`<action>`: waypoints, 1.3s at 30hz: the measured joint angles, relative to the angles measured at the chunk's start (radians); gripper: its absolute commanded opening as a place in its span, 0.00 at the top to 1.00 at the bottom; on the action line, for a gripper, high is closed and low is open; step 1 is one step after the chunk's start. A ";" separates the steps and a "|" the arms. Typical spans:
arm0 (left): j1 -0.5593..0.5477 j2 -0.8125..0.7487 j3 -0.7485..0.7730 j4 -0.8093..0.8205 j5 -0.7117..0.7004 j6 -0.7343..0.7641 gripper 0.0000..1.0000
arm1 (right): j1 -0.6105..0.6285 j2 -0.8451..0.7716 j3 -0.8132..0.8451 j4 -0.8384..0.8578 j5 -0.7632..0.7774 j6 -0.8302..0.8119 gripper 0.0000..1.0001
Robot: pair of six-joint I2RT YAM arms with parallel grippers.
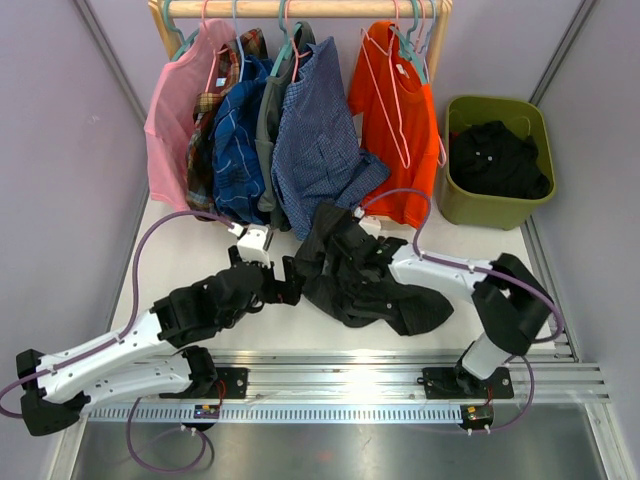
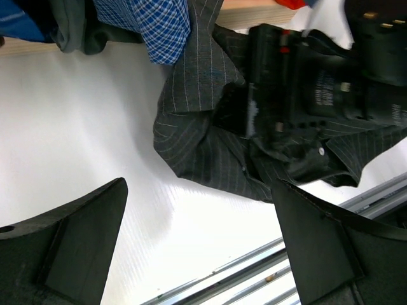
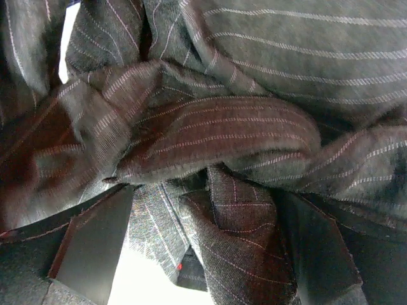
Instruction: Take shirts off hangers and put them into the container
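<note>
A black pinstriped shirt [image 1: 375,285] lies crumpled on the white table [image 1: 180,260], off its hanger. My left gripper [image 1: 288,283] stands open at the shirt's left edge; in the left wrist view its jaws [image 2: 198,184] span bare table just short of the cloth [image 2: 197,127]. My right gripper [image 1: 340,250] is pushed into the shirt from above, open, with pinstriped folds [image 3: 241,241] between its fingers [image 3: 95,248]. Pink [image 1: 175,110], blue plaid [image 1: 238,140], blue checked [image 1: 315,140] and orange [image 1: 395,130] shirts hang on hangers [image 1: 385,90]. The olive container [image 1: 462,195] holds a dark shirt [image 1: 495,160].
The wooden rack rod [image 1: 300,8] runs across the back above the table. A metal rail [image 1: 400,365] runs along the table's near edge, by the arm bases. Grey walls close in on both sides.
</note>
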 measured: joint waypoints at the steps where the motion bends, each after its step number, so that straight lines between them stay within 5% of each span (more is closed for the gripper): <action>1: 0.000 -0.006 -0.007 0.002 0.002 -0.007 0.01 | 0.000 0.029 0.019 0.000 -0.001 -0.008 0.00; 10: 0.000 -0.039 -0.022 0.001 0.006 -0.028 0.01 | 0.004 0.266 0.198 -0.041 0.040 -0.048 0.03; 13: 0.000 -0.044 -0.023 0.001 0.006 -0.028 0.01 | 0.008 0.286 0.214 -0.053 0.075 -0.055 0.36; 14: 0.000 -0.044 -0.024 0.001 0.006 -0.028 0.01 | 0.009 0.287 0.211 -0.055 0.084 -0.053 0.65; 17: 0.000 -0.043 -0.025 0.000 0.006 -0.028 0.01 | 0.007 0.274 0.174 -0.048 0.135 -0.037 0.99; 26: 0.000 -0.040 -0.025 0.000 0.007 -0.028 0.01 | 0.008 0.159 0.041 -0.049 0.206 0.090 1.00; 32: 0.000 -0.019 -0.024 0.001 0.017 -0.027 0.01 | 0.007 -0.061 -0.066 -0.332 0.331 0.219 1.00; 39: 0.000 0.051 0.014 0.001 0.043 -0.024 0.01 | -0.026 -0.317 0.022 -0.641 0.549 0.343 1.00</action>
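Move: The bunched fold of the black striped shirt that the right hand will pinch lies about 3 cm ahead of it, 1 cm to its left and 5 cm below. Near it hang the blue shirt's hem, some 9 cm ahead and 5 cm left of the hand, and the orange shirt's hem, 11 cm ahead and 14 cm right; the container stands about 22 cm ahead and 36 cm right. From the left hand the fold is about 10 cm ahead, 12 cm right and 18 cm below. The right hand's open fingers shut on the bunched cloth of the black shirt and pinch it, after sinking about 5 cm and easing a little forward and left into it. Keeping that grip, the hand swings some 16 cm right, first drawing back about 5 cm low down, then rising roughly 12 cm, while the wrist rolls its left side down and turns about 30 degrees clockwise. ##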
